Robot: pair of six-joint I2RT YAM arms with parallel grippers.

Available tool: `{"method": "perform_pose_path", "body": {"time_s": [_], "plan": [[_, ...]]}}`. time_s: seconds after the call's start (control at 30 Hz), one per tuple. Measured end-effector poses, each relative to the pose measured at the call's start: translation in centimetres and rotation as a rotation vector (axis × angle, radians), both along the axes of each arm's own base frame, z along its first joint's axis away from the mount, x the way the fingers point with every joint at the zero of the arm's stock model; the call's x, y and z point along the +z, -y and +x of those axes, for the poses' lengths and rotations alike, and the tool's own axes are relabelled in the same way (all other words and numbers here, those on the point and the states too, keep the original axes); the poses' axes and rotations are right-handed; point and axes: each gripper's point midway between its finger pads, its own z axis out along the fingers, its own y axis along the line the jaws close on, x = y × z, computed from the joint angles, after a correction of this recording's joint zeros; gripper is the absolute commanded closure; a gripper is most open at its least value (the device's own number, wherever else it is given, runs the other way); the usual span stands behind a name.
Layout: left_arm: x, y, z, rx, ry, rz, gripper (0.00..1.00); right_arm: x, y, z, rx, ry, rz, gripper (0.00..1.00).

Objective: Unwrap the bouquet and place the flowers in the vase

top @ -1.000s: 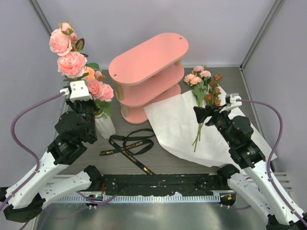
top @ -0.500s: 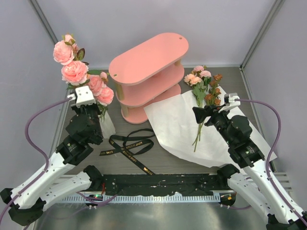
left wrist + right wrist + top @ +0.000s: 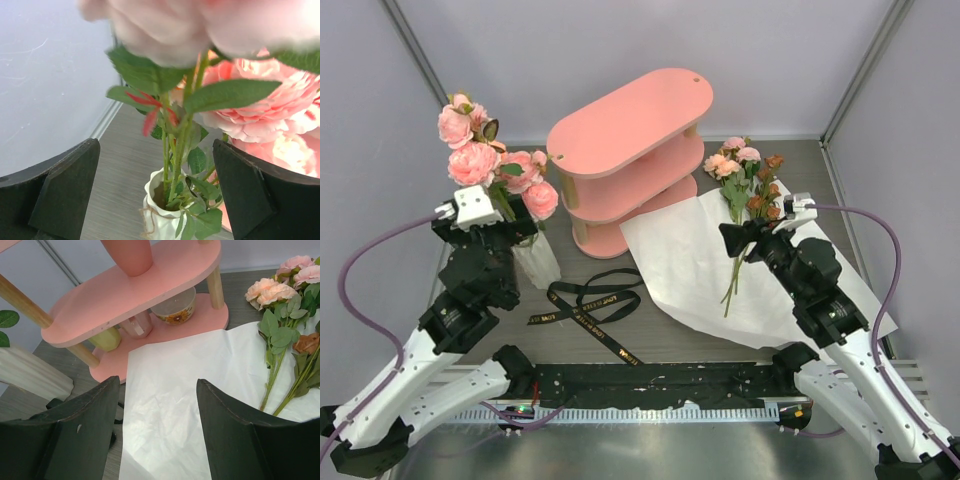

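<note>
The white ribbed vase [image 3: 538,262] stands at the left with pink flowers [image 3: 480,160] upright in it. My left gripper [image 3: 515,232] is open, one finger on each side of the stems just above the vase. In the left wrist view the green stems [image 3: 175,160] drop into the vase [image 3: 160,220] between the spread fingers [image 3: 65,195] without touching them. The rest of the bouquet, peach, pink and brown flowers [image 3: 745,190], lies on the flat white paper [image 3: 685,270]. My right gripper [image 3: 745,238] hovers open over that paper [image 3: 175,370], left of the flowers [image 3: 280,330].
A pink three-tier shelf [image 3: 625,150] stands at the back centre, with a patterned bowl [image 3: 175,307] on its lowest tier. The black ribbon [image 3: 585,305] lies loose on the table between the vase and the paper. Grey walls close in on both sides.
My left gripper has opened and let go of the pink flower stems, which have sunk lower into the vase. The right arm has barely moved.
</note>
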Motion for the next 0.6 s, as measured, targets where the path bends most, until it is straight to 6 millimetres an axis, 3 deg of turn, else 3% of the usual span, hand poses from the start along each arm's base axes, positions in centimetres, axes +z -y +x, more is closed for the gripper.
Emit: {"method": "perform_pose_path", "body": {"time_s": [0.17,0.3,0.43,0.6], "plan": [[2.4,-0.7,-1.4,-0.049,0.048,-0.09,0.0,-0.3,-0.1,0.2,0.001,-0.012,-0.002,0.32],[5.4,-0.8,-2.8,-0.146,0.106,-0.17,0.0,-0.7,-0.2,0.4,0.001,-0.025,-0.006,0.32],[7.9,0.7,-3.9,-0.314,0.138,-0.198,0.0,-1.5,-0.4,0.8,0.0,-0.056,-0.014,0.32],[12.4,3.4,-6.6,-0.591,0.212,-0.205,0.0,-3.6,-1.0,1.8,-0.003,-0.131,-0.03,0.32]]}}
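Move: The rose spray just put in the vase stands between my left hand's wide-open fingers, blooms some 8 cm above and 3 cm ahead of my hand; the vase is about 25 cm below, 2 cm ahead and 2 cm right. The shelf lies roughly 15 cm right and 12 cm ahead. The flowers left on the paper are about 6 cm ahead and 6 cm right of my right hand, some 26 cm lower. I draw my open left hand up about 12 cm and back some 7 cm, easing left at first and then to the right, so that the spray's stems come out from between the fingers; the hand swings about 35 degrees clockwise and its tips rise a little. Meanwhile I sink my part-open right hand nearly 4 cm, creeping forward and tipping down towards the flowers on the paper. ##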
